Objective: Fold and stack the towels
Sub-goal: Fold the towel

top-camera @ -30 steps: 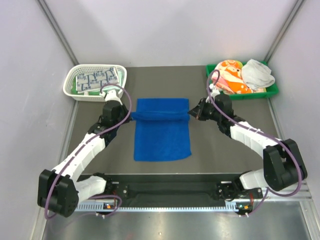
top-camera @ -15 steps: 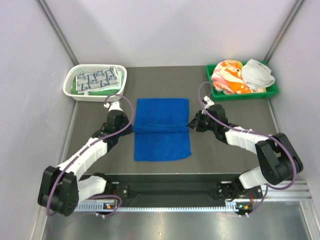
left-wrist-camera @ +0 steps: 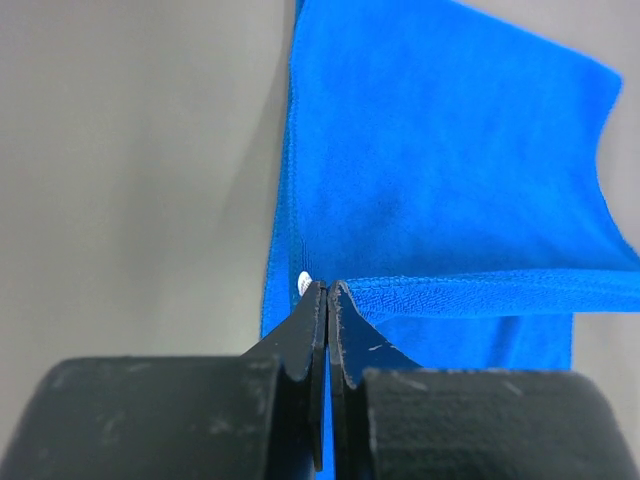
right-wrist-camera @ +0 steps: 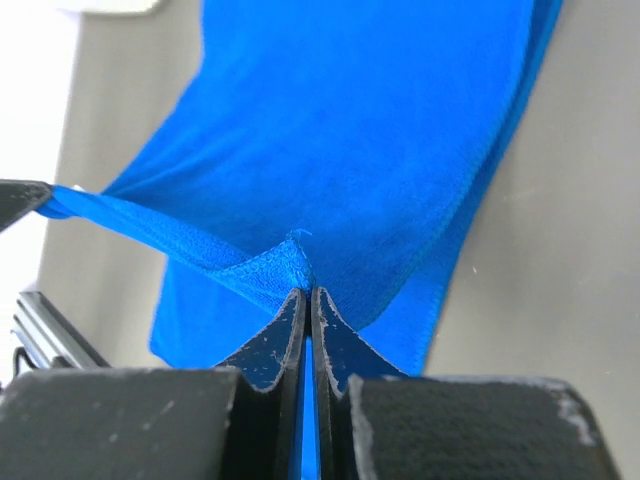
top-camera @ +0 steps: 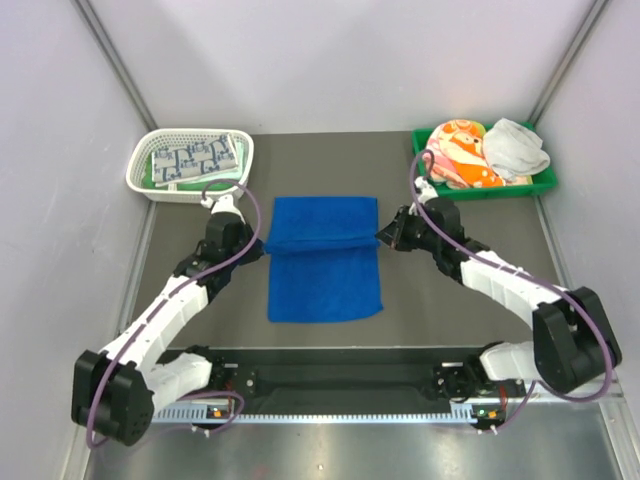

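Note:
A royal blue towel (top-camera: pixel 325 285) lies flat mid-table. One of its edges is lifted and stretched taut across its middle, between my two grippers. My left gripper (top-camera: pixel 262 243) is shut on the left corner of that edge, and my right gripper (top-camera: pixel 381 238) is shut on the right corner. In the left wrist view the jaws (left-wrist-camera: pixel 328 285) pinch the blue hem, with the towel (left-wrist-camera: pixel 430 150) spread beyond. In the right wrist view the gripper (right-wrist-camera: pixel 307 290) pinches a puckered corner of the towel (right-wrist-camera: pixel 350 120). Other towels sit at the back.
A white mesh basket (top-camera: pixel 140 172) at the back left holds a folded white towel with grey-blue squares (top-camera: pixel 190 158). A green tray (top-camera: pixel 540 186) at the back right holds an orange-pink print towel (top-camera: pixel 460 155) and a pale grey one (top-camera: pixel 515 145). Grey walls close in both sides.
Both grippers carried the held blue edge toward the near side, then came back a little toward the far side. The grips stayed shut throughout.

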Robot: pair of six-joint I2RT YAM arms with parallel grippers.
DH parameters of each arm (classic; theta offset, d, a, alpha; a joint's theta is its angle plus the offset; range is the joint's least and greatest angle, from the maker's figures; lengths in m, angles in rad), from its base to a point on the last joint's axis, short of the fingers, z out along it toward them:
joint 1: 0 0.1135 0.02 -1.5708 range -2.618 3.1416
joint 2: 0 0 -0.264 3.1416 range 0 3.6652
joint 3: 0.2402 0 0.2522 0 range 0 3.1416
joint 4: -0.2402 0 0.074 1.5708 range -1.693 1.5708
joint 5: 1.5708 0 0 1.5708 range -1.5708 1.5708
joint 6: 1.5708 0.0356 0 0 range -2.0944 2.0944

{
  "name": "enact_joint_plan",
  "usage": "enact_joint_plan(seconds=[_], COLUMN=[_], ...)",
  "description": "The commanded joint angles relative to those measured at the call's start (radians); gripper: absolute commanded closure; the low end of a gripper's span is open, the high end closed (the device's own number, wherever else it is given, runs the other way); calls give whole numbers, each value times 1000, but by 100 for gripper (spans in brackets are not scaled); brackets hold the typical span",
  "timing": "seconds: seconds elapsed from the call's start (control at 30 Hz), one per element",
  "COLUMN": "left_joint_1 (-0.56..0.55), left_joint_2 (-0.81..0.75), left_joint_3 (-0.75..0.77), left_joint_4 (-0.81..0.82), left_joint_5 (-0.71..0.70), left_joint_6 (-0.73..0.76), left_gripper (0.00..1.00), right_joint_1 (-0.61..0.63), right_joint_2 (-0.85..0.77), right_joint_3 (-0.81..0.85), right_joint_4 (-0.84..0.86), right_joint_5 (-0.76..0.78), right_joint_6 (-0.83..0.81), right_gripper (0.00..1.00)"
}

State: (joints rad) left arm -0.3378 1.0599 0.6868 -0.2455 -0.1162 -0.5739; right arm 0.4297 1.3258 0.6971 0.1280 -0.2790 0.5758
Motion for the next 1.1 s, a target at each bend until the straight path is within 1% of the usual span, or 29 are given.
enact_joint_plan(seconds=[0.0,0.23,0.5,0.73,0.9,1.07], left_joint_1=[-3,-6,-7,-13,-21,-20], left_joint_2=[-49,-78,-71,-8,22,-15], left_joint_3=[46,24,-59,-130,-136,-93], left_joint_4=[-44,-57,-32,18,28,-21], left_joint_5=[-5,20,44,93,92,69], left_joint_6=[6,3,-23,-44,-46,-35], left_gripper=[100,100,100,100,100,100], right_joint_1=[11,12,23,37,40,40], right_joint_2=[-68,-119,-102,-37,-4,-40], right_joint_3=[50,12,-85,-169,-173,-119], right_joint_4=[-33,-60,-7,62,85,29], right_joint_5=[15,27,21,23,18,31], right_joint_6=[-17,-16,6,19,22,6], right_gripper=[100,100,100,100,100,100])
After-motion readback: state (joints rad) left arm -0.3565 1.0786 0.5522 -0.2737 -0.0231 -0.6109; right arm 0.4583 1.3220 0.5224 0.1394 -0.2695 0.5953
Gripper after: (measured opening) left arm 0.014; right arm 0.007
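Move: Below and behind each hand lie the blue towel's near corners, the ends of its bottom layer: for the left hand about 14 cm back, 1 cm right and 13 cm lower, for the right hand some 13 cm straight back and 12 cm lower. The towel's far fold has its middle about 14 cm ahead of the left hand, 14 cm to its right and 13 cm down. The white basket stands roughly 21 cm ahead and 17 cm left of the left hand, the green bin 22 cm ahead and 25 cm right of the right hand, both some 10 cm lower. Lowering the upper layer's edge together, both hands keep it pinched at its two ends. They first lift a couple of centimetres, then sweep down some 8 cm while drawing back about 5 cm towards the near corners, tipping about 10 degrees farther down and levelling out at the end. Fingers stay shut. ##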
